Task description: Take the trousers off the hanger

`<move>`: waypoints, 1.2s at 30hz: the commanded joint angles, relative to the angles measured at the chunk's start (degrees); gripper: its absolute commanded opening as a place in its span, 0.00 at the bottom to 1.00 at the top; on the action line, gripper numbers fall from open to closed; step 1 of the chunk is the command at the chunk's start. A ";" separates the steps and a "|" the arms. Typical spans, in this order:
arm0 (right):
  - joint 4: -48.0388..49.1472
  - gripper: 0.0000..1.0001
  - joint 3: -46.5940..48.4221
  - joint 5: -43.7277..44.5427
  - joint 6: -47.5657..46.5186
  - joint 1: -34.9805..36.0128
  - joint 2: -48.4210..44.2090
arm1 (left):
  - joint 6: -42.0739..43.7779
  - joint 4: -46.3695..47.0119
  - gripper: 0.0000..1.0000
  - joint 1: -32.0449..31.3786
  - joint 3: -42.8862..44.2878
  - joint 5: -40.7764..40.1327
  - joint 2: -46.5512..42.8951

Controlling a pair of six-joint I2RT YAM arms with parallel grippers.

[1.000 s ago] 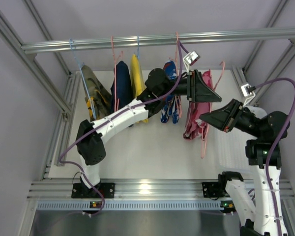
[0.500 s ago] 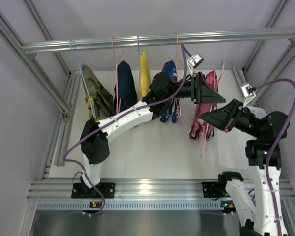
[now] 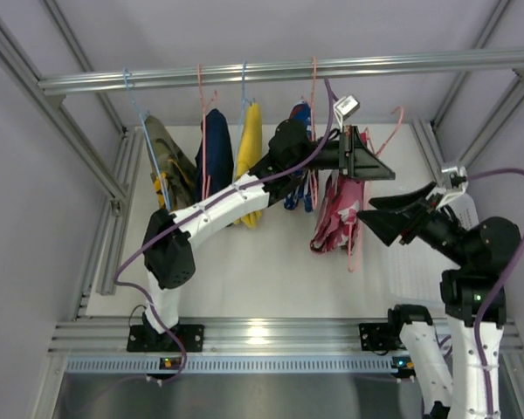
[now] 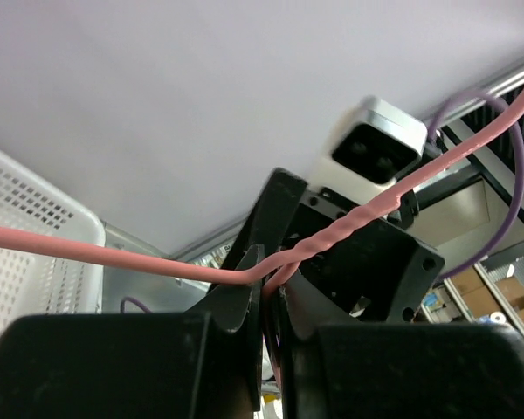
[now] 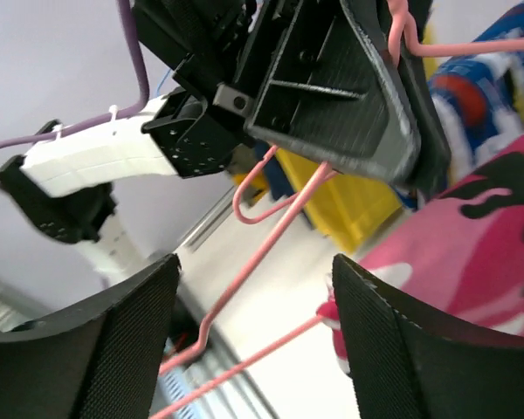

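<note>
The red-pink trousers (image 3: 332, 223) (image 5: 476, 253) hang folded on a pink wire hanger (image 3: 354, 249) (image 4: 375, 205) (image 5: 279, 223). My left gripper (image 3: 367, 166) (image 4: 275, 279) is shut on that hanger's wire just below its twisted neck, away from the rail. My right gripper (image 3: 375, 216) (image 5: 253, 340) stands open just right of the trousers. Hanger wire crosses between its fingers without touching them. The blue trousers (image 3: 291, 202) (image 5: 480, 96) hang behind my left arm, partly hidden by it.
A metal rail (image 3: 288, 70) crosses the top and carries olive (image 3: 170, 166), navy (image 3: 217, 148) and yellow (image 3: 249, 144) garments on hangers. A white perforated basket (image 3: 415, 262) (image 4: 35, 236) sits at the right. Frame posts stand on both sides.
My left gripper has closed on the pink hanger's wire. My right gripper has opened and drawn back to the right. The red-pink trousers have swung slightly left and toward the front.
</note>
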 commanded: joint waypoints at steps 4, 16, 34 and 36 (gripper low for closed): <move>-14.07 0.89 1.17 29.83 -11.33 -0.36 -13.18 | 3.12 4.33 0.00 3.93 6.67 2.01 -4.41; -13.49 0.89 -12.26 26.57 -28.29 -0.36 -21.38 | -2.60 10.67 0.00 3.85 14.93 -0.27 -0.98; 11.12 0.99 -20.27 12.95 -23.29 -0.36 -13.22 | 0.47 6.98 0.00 0.86 22.49 -2.56 3.85; 12.44 0.99 -20.36 13.47 -22.86 -0.36 -11.72 | 0.74 6.71 0.00 0.68 23.02 -2.65 4.12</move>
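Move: Ahead of the half-open right hand hang the pink camouflage trousers, their middle about 7 cm forward, 6 cm to its left and 7 cm below. The blue camouflage trousers are some 9 cm farther out and 8 cm farther left than the pink ones, at like height. The hanger's near end is roughly 6 cm back, 4 cm left and 7 cm below the right hand. From the left hand, pinching the hanger's neck, the pink trousers lie level fore and aft, 5 cm left, 14 cm below. Swinging about 6 cm to the right, away from the trousers, the right hand turns clockwise and opens to full width, sinks some 10 cm, then eases back left and forward towards the hanging cloth with its fingers tipped upward. The left hand keeps its pinch on the hanger, shifts a little forward, lifts it about 9 cm and lets it down again by 2 to 3 cm. ##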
